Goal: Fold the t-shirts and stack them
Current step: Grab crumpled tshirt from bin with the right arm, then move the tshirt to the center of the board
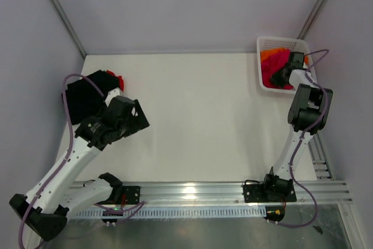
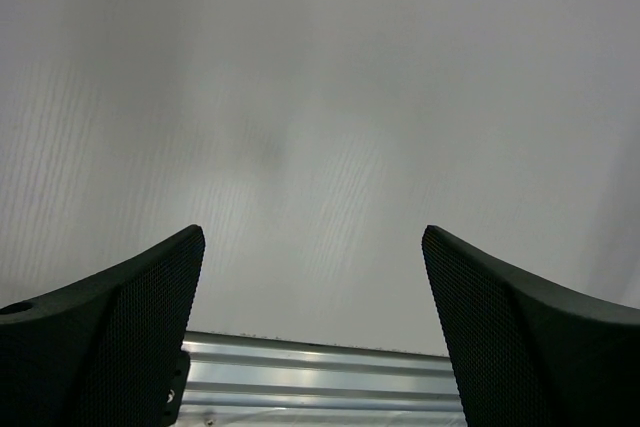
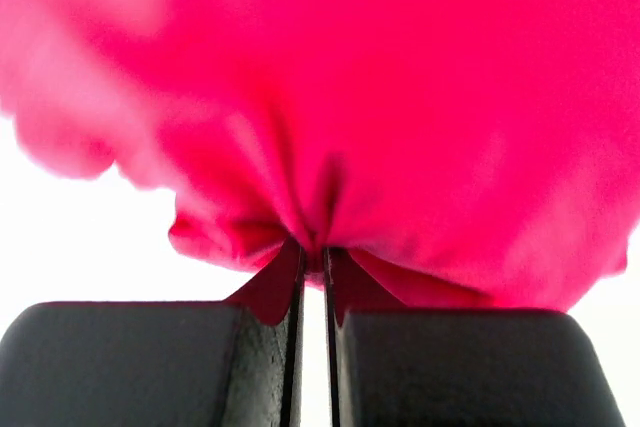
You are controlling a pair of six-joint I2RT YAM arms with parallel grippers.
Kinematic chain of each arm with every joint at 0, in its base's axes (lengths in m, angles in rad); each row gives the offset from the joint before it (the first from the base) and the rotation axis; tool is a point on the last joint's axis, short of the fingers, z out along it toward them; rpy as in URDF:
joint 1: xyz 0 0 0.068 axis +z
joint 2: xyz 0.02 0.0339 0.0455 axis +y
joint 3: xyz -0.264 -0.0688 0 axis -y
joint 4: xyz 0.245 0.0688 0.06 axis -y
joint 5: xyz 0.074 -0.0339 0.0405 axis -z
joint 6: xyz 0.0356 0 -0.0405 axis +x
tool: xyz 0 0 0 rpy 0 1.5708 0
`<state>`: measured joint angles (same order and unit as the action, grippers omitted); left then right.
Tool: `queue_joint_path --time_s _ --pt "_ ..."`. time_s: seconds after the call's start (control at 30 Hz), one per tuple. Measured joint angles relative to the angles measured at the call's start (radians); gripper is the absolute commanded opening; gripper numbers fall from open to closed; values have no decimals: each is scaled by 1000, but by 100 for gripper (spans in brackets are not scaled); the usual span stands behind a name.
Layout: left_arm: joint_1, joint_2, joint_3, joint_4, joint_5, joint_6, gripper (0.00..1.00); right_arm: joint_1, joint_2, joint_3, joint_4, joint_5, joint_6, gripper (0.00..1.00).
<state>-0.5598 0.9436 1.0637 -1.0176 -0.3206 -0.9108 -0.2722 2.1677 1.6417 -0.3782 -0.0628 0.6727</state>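
Observation:
A crimson-red t-shirt (image 1: 274,68) lies bunched in the white mesh basket (image 1: 265,44) at the back right, on top of an orange t-shirt (image 1: 271,54). My right gripper (image 1: 284,76) reaches into the basket and is shut on a pinched fold of the crimson-red t-shirt (image 3: 330,97), which fills the right wrist view above the gripper (image 3: 314,252). A folded black t-shirt (image 1: 87,94) lies at the back left with a bit of a red t-shirt (image 1: 119,81) showing beside it. My left gripper (image 2: 313,237) hovers open over bare table, nothing between its fingers (image 2: 150,297).
The white table (image 1: 198,115) stretches between the two arms. An aluminium rail (image 2: 320,377) runs along the near edge below the left gripper. Grey walls close in the back and both sides.

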Motion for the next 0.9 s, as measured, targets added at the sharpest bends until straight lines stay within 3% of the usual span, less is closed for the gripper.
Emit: queue_joint_path --time_s 0.1,0.23,0.53,0.9 --pt "0 3 -59 26 20 -3 90 42 -122 -126 66 -55 -52 3" --pt "0 26 -126 60 54 -4 89 97 -286 -175 126 -95 -97 3" --pt "0 43 -159 129 80 4 89 195 -555 -95 149 -131 -185 3" --pt "0 121 -180 224 105 35 89 412 -743 -3 18 -240 -240 3"
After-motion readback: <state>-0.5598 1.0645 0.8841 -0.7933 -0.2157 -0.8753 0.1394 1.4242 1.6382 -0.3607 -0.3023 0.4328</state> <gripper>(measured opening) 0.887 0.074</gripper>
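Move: The right hand, down in the bin, already pinches the crumpled red t-shirt, whose middle lies about 4 cm ahead and 2 cm left of it. The bare middle of the table is some 46 cm to its left and 17 cm back. The orange t-shirt lies roughly 10 cm ahead and 2 cm left. From the left hand, the table's middle is about 14 cm ahead, 18 cm right and 19 cm below. Upward above all, the right hand pulls the red t-shirt out of the bin, rising some 37 cm while swinging about 24 cm left over the table, and drawing back late in the lift. The fingers keep their pinch as the wrist tips up and turns counter-clockwise, each by roughly 40 degrees. The empty left hand, fingers still open, sinks about 7 cm and drifts right. ##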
